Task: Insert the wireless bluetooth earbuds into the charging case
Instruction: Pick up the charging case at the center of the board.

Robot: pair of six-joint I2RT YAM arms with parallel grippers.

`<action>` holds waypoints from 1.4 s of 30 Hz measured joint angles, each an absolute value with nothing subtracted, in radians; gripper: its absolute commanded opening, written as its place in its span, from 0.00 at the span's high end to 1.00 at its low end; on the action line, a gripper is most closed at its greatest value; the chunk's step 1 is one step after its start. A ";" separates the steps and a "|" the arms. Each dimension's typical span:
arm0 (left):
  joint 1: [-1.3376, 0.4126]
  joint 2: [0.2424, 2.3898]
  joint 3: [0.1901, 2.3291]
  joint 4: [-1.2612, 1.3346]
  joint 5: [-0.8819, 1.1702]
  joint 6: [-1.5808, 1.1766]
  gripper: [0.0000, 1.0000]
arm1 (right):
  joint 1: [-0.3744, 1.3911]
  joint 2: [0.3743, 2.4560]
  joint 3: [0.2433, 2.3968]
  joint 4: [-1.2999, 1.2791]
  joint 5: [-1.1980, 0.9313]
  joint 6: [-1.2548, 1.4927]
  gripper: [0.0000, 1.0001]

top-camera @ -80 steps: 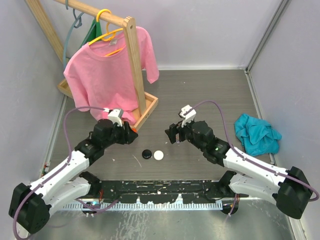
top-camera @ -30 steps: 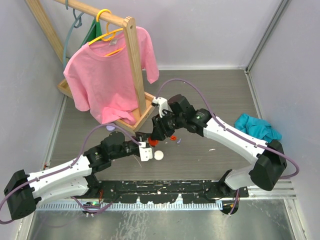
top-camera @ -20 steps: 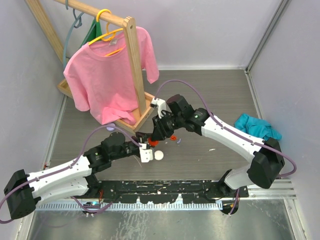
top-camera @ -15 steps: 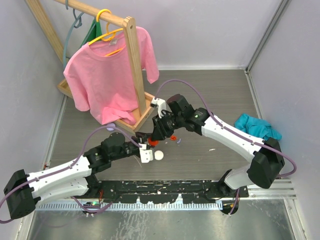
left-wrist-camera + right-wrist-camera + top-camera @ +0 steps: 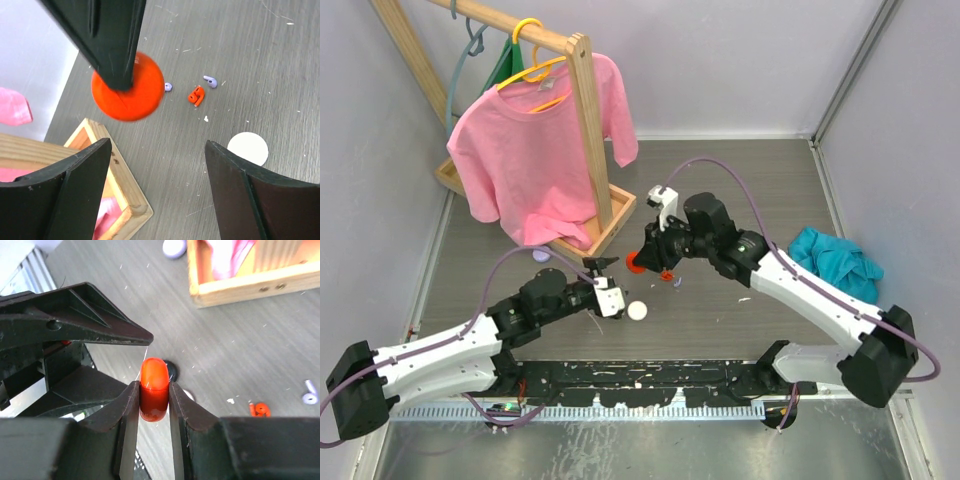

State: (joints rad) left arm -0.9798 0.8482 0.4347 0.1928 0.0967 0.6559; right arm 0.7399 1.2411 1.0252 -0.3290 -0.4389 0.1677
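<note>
My right gripper is shut on an orange-red round charging case, held on edge above the table. From overhead the case hangs in the right gripper, just right of my left gripper. The left gripper is open and empty, with the case ahead of it. On the table lie an orange-red earbud and two purple earbuds. A white round case and a black one rest below.
A wooden rack base with a pink shirt stands at the back left. A purple round piece lies by its corner. A teal cloth is bunched at the right.
The left gripper has opened and let go of the orange-red case. The right gripper closed on the case and drew it up and to the right, away from the left gripper.
</note>
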 measured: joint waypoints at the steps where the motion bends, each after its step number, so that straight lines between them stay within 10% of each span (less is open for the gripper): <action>1: -0.980 0.848 0.435 0.198 0.081 0.636 0.22 | 0.737 1.221 1.009 -0.307 -0.426 0.170 0.95; 23: -0.766 0.802 0.435 0.368 0.185 -0.094 0.26 | 0.728 0.988 0.542 0.473 -0.237 0.388 0.92; 42: -0.757 0.892 0.424 0.730 0.296 -0.496 0.53 | 0.728 0.976 0.416 0.944 -0.316 0.623 0.91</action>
State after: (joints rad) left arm -0.7567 0.8917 0.4236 0.7303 0.2958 -0.4961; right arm 0.7280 0.9760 0.4156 0.9440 -0.3161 0.6228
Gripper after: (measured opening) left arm 0.492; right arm 0.324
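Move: The orange charging case in my right fingers sits just past my open left fingertips: about 3 cm ahead of my left hand, 3 cm right and 2 cm higher. From my right hand, the left gripper is thus some 3 cm back, 3 cm left and slightly lower. On the board, roughly 17 cm below my left hand, lie the white case 2 cm ahead and 3 cm right, the black case 2 cm ahead and 2 cm left, and the orange earbuds 11 cm ahead and 9 cm right. I raise both hands about 10 cm together, my right keeping its pinch on the orange case and swinging its fingers from down-left to slightly upward, some 50 degrees. Both first ease forward, then back; my left swings a little left, then right towards the case, rolling about 65 degrees counter-clockwise seen from behind it, and its wide-open fingers draw partly in around the case's near edge. ##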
